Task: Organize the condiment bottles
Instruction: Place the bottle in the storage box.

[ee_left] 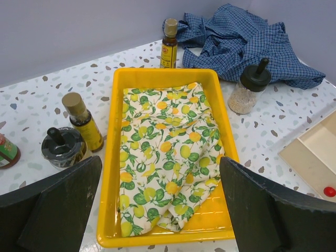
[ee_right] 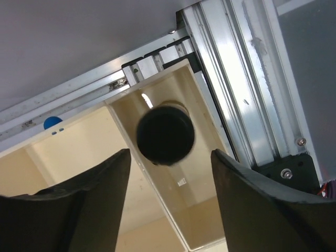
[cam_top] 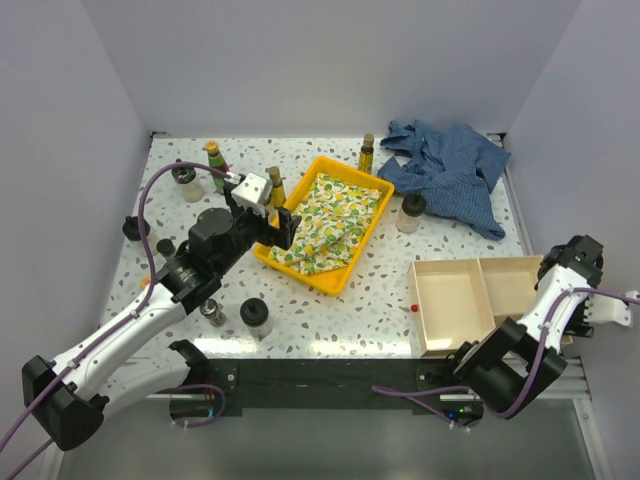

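My left gripper (cam_top: 262,212) (ee_left: 160,163) hangs open over the near end of a yellow tray (cam_top: 368,240) (ee_left: 116,94), holding nothing. Condiment bottles stand around the tray. They include an amber yellow-capped bottle (ee_left: 84,123) (cam_top: 275,185), a black-lidded jar (ee_left: 63,147), a second amber bottle (ee_left: 168,44) (cam_top: 366,152) and a clear jar (ee_left: 248,92) (cam_top: 409,212). A green bottle (cam_top: 214,165) stands at the back left. My right gripper (cam_top: 575,265) (ee_right: 169,153) is open over the wooden box (cam_top: 450,300). A black-lidded jar (ee_right: 164,134) sits in the box's right compartment, apart from both fingers.
A lemon-print cloth (ee_left: 168,152) lies in the yellow tray. A crumpled blue shirt (cam_top: 455,165) covers the back right. Two more jars (cam_top: 255,316) (cam_top: 211,312) stand by the left arm. A small red ball (cam_top: 413,308) lies left of the box. White walls enclose the table.
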Controlling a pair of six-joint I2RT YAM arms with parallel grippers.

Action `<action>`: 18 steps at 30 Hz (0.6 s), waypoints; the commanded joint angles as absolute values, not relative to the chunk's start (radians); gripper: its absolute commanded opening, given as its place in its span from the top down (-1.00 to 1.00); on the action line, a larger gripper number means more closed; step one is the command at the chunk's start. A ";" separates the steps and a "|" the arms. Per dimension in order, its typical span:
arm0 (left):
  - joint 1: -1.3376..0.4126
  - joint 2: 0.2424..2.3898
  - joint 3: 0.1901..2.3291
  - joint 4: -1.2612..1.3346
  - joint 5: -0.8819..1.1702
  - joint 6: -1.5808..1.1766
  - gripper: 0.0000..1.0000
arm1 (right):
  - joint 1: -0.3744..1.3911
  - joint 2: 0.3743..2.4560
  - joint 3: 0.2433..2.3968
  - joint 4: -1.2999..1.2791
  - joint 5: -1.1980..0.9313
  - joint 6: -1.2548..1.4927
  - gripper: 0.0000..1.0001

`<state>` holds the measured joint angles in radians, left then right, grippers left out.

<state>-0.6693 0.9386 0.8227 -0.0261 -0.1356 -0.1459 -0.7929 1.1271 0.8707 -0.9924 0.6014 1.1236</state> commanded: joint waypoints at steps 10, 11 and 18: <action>-0.673 0.927 0.831 0.002 -0.152 -0.140 -1.00 | -0.798 1.101 1.006 -1.020 0.496 0.984 -0.74; -0.672 0.923 0.831 0.002 -0.147 -0.141 -1.00 | -0.798 1.095 1.015 -1.025 0.467 0.974 -0.81; -0.672 0.911 0.831 0.003 -0.141 -0.146 -1.00 | -0.743 1.023 1.077 -0.957 0.263 0.816 -0.97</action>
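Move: The just-loosened black-capped bottle lies barely 1 cm back, 2 cm right and some 6 cm below the right hand point, in the storage box's near right compartment. From this hand, the box's far right compartment is centred about 9 cm ahead, 5 cm left and 9 cm down; its big left compartment 4 cm ahead, 19 cm left and equally low. For the left hand, the bottle is about 60 cm right, 19 cm back and 23 cm below. With the bottle already loosened from its grip, the right hand spreads its fingers on from a bit over half open to fully open and backs off the black cap, rising about 4 cm while going nearly as far forward, over the divider towards the far right compartment. The wrist swings some 15 degrees as it leaves, mostly counter-clockwise, the slanting fingertips coming round forward away from the bottle. ##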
